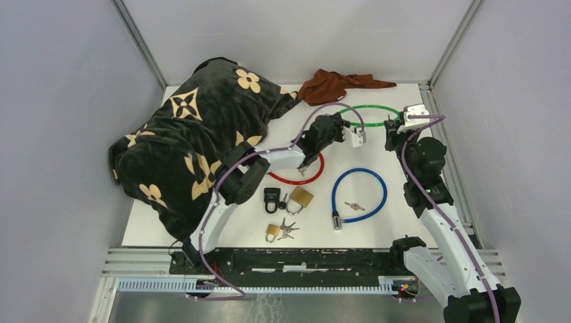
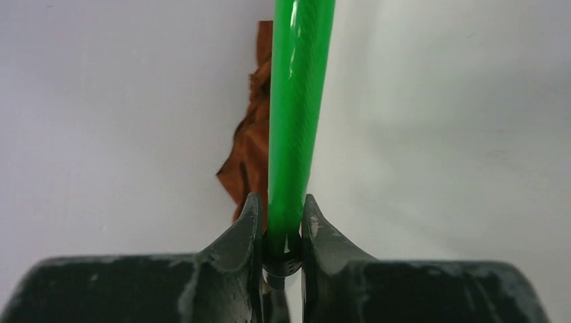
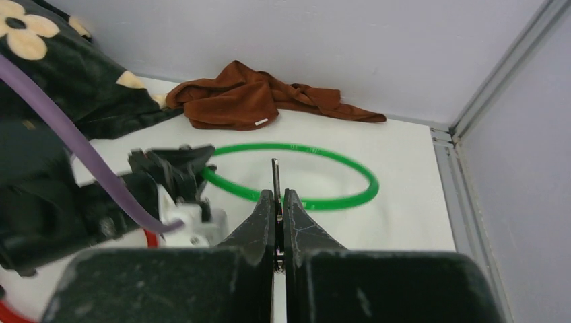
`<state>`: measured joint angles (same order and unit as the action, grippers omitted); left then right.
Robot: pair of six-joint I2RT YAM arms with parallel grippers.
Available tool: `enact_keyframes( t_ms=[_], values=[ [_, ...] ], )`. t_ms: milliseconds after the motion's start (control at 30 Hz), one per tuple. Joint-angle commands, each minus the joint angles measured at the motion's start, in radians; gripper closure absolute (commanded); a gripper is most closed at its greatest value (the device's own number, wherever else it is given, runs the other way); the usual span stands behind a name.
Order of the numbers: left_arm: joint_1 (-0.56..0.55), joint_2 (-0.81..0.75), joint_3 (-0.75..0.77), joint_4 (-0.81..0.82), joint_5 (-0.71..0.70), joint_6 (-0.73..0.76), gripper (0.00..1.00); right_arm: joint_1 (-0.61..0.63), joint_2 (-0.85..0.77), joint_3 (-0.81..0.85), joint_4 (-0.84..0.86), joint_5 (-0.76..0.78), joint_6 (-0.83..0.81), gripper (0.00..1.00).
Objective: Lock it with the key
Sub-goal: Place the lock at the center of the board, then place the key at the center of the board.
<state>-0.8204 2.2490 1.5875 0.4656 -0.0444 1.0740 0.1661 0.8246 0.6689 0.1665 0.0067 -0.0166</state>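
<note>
A green cable lock (image 1: 372, 108) is held up as a ring above the back of the table. My left gripper (image 1: 347, 132) is shut on its end, with the green cable (image 2: 295, 114) running straight out from between the fingers and a dark lock barrel (image 2: 281, 259) pinched low in the jaws. In the right wrist view the green cable lock (image 3: 340, 200) is held just beyond my right gripper (image 3: 279, 196), which is shut on a thin metal key (image 3: 275, 175). The key's blade sticks out past the fingertips, edge on. The left gripper (image 3: 172, 171) is close on the left there.
A black flowered blanket (image 1: 195, 134) is heaped at left and a brown cloth (image 1: 340, 84) lies at the back wall. Near the front lie a red cable lock (image 1: 304, 177), a blue cable lock (image 1: 360, 195) around a key (image 1: 354, 206), two padlocks (image 1: 301, 197) and a small padlock with keys (image 1: 273, 232).
</note>
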Motion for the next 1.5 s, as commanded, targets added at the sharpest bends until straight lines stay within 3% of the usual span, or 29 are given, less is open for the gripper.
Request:
enact_keyframes(
  t_ms=[0,67,133,200,267,300,467,567,700,833,967,1133,1333,1467],
  values=[
    [-0.056,0.137,0.104,0.139,-0.090,0.108,0.98,-0.010,-0.044,0.015,-0.018,0.079,-0.034,1.00],
    [-0.065,0.168,0.150,0.090,-0.091,0.091,0.98,-0.011,-0.048,0.019,-0.021,0.069,-0.034,1.00],
    [-0.072,0.175,0.165,0.027,-0.088,0.071,0.83,-0.012,-0.042,0.020,-0.022,0.058,-0.034,1.00],
    [-0.080,0.153,0.141,-0.020,-0.084,0.044,0.49,-0.011,-0.029,0.020,-0.022,0.052,-0.032,1.00],
    [-0.088,0.105,0.087,-0.057,-0.069,0.035,0.07,-0.016,0.001,0.025,-0.012,0.031,-0.030,1.00],
    [-0.090,0.075,0.058,-0.083,-0.061,0.035,0.01,-0.020,0.021,0.031,-0.002,0.012,-0.029,1.00],
    [-0.092,-0.155,-0.041,-0.434,-0.023,-0.013,0.00,-0.070,0.255,0.110,0.034,-0.085,-0.009,1.00],
    [-0.079,-0.323,-0.101,-0.672,0.031,-0.126,0.00,-0.097,0.422,0.147,0.080,-0.135,0.015,1.00],
    [-0.045,-0.525,-0.179,-0.822,0.091,-0.457,0.00,-0.124,0.664,0.257,0.076,-0.167,0.049,1.00],
    [0.021,-0.699,-0.301,-0.821,0.074,-0.778,0.00,-0.135,0.858,0.388,-0.031,-0.156,0.051,0.98],
    [0.103,-0.854,-0.470,-0.771,0.032,-0.873,0.00,-0.135,0.955,0.433,-0.091,-0.153,0.047,0.82],
    [0.241,-0.979,-0.607,-0.675,0.023,-0.924,0.00,-0.135,0.949,0.440,-0.163,-0.125,0.024,0.54],
    [0.354,-1.150,-0.783,-0.505,-0.050,-0.984,0.00,-0.136,0.781,0.422,-0.246,-0.068,-0.022,0.14],
    [0.456,-1.286,-0.961,-0.376,-0.120,-1.069,0.00,-0.135,0.565,0.242,-0.161,-0.055,0.012,0.10]
  ],
)
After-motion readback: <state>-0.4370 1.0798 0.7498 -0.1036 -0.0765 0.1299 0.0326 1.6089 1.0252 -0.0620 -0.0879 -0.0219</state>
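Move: The left hand holds the green lock by its barrel; the landing spot is about 11 cm below, 2 cm back and 3 cm left. From this hand the red lock's ring is centred 12 cm back, 18 left; the blue lock 24 back, 4 right. The right hand holds the keys; their spot is about 12 cm ahead, 2 right, 25 below, with the green ring centred 14 ahead, 3 right, 14 below. Left lowers green lock 10 cm, opens, retreats left and back; right reaches forward, sinking 23 cm, releases keys, rises. ##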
